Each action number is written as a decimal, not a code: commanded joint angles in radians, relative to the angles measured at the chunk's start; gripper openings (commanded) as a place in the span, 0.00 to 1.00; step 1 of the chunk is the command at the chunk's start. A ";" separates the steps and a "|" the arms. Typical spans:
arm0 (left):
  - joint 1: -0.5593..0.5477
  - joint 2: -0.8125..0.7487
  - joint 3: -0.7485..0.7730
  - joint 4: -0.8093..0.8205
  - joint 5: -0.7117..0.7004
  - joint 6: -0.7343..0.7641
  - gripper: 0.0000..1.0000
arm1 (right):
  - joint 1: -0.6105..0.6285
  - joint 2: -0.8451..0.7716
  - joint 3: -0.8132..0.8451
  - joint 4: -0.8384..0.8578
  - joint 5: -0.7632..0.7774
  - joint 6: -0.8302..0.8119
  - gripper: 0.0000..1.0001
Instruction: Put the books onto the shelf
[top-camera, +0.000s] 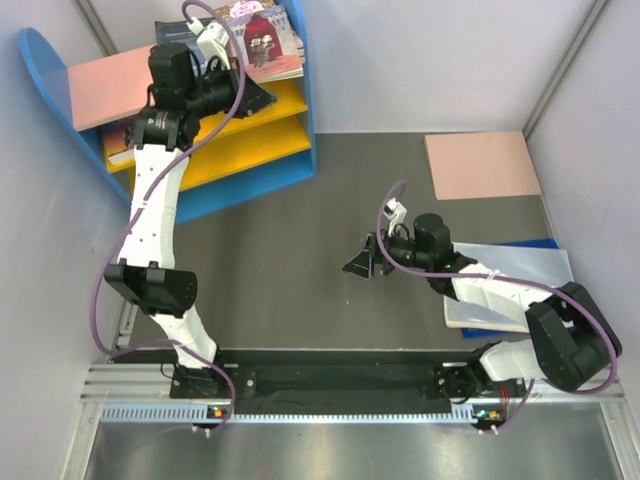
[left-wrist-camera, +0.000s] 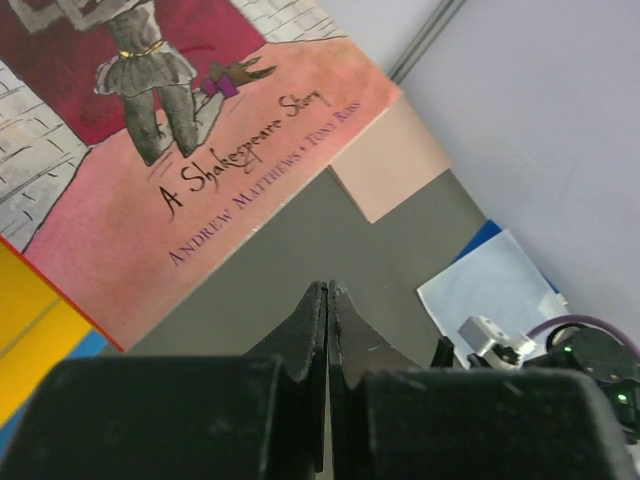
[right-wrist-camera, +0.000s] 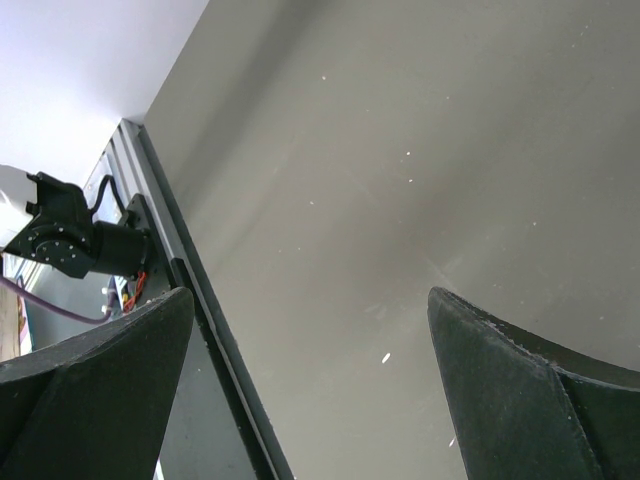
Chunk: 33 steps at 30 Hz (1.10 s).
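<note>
The shelf (top-camera: 255, 165) stands at the back left, with blue side panels, a pink top board (top-camera: 105, 85) and yellow lower boards. Several books (top-camera: 265, 42) lie stacked on its right part; the topmost has a red-pink cover. In the left wrist view that cover (left-wrist-camera: 200, 160) fills the upper left, above a yellow board (left-wrist-camera: 30, 340). My left gripper (top-camera: 266, 98) (left-wrist-camera: 328, 292) is shut with nothing in it, just below the stack's front edge. My right gripper (top-camera: 358, 265) (right-wrist-camera: 310, 310) hangs open over bare grey table, holding nothing.
A flat pink board (top-camera: 482, 165) (left-wrist-camera: 390, 165) lies at the back right. A large pale blue-white pad (top-camera: 510, 285) (left-wrist-camera: 490, 285) lies under the right arm. More books (top-camera: 120, 140) show on the yellow board behind the left arm. Pale walls enclose the table.
</note>
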 joint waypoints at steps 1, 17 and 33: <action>-0.010 0.028 0.039 0.003 -0.066 0.070 0.00 | 0.013 0.001 0.005 0.038 -0.010 0.000 1.00; -0.050 0.045 0.058 0.157 -0.197 0.044 0.00 | 0.013 0.004 0.005 0.044 -0.011 0.000 1.00; -0.104 0.116 0.079 0.262 -0.316 0.043 0.00 | 0.013 0.005 -0.007 0.065 -0.019 0.008 1.00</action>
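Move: The shut left fingers are just short of the red-and-pink Shakespeare book on top of the shelf: its middle is about 13 cm ahead, level sideways and a couple of centimetres lower. The dark blue book lies some 11 cm ahead and 16 cm left of that hand, at much the same height; the shelf's blue side panel is about 12 cm ahead and 7 cm right. From the idle right hand the Shakespeare book is roughly 33 cm ahead, 19 cm left and 30 cm higher. With its fingers kept shut, the left hand goes about 6 cm forward and some 2 cm to the right, most of that rightward drift late, up to the near edge of the Shakespeare book, where the fingertips come to bear on the edge. On the way the hand dips about 2 cm, rises back and sinks slightly again, while the wrist swings some 10 degrees counter-clockwise and the fingertips tilt up a little. ##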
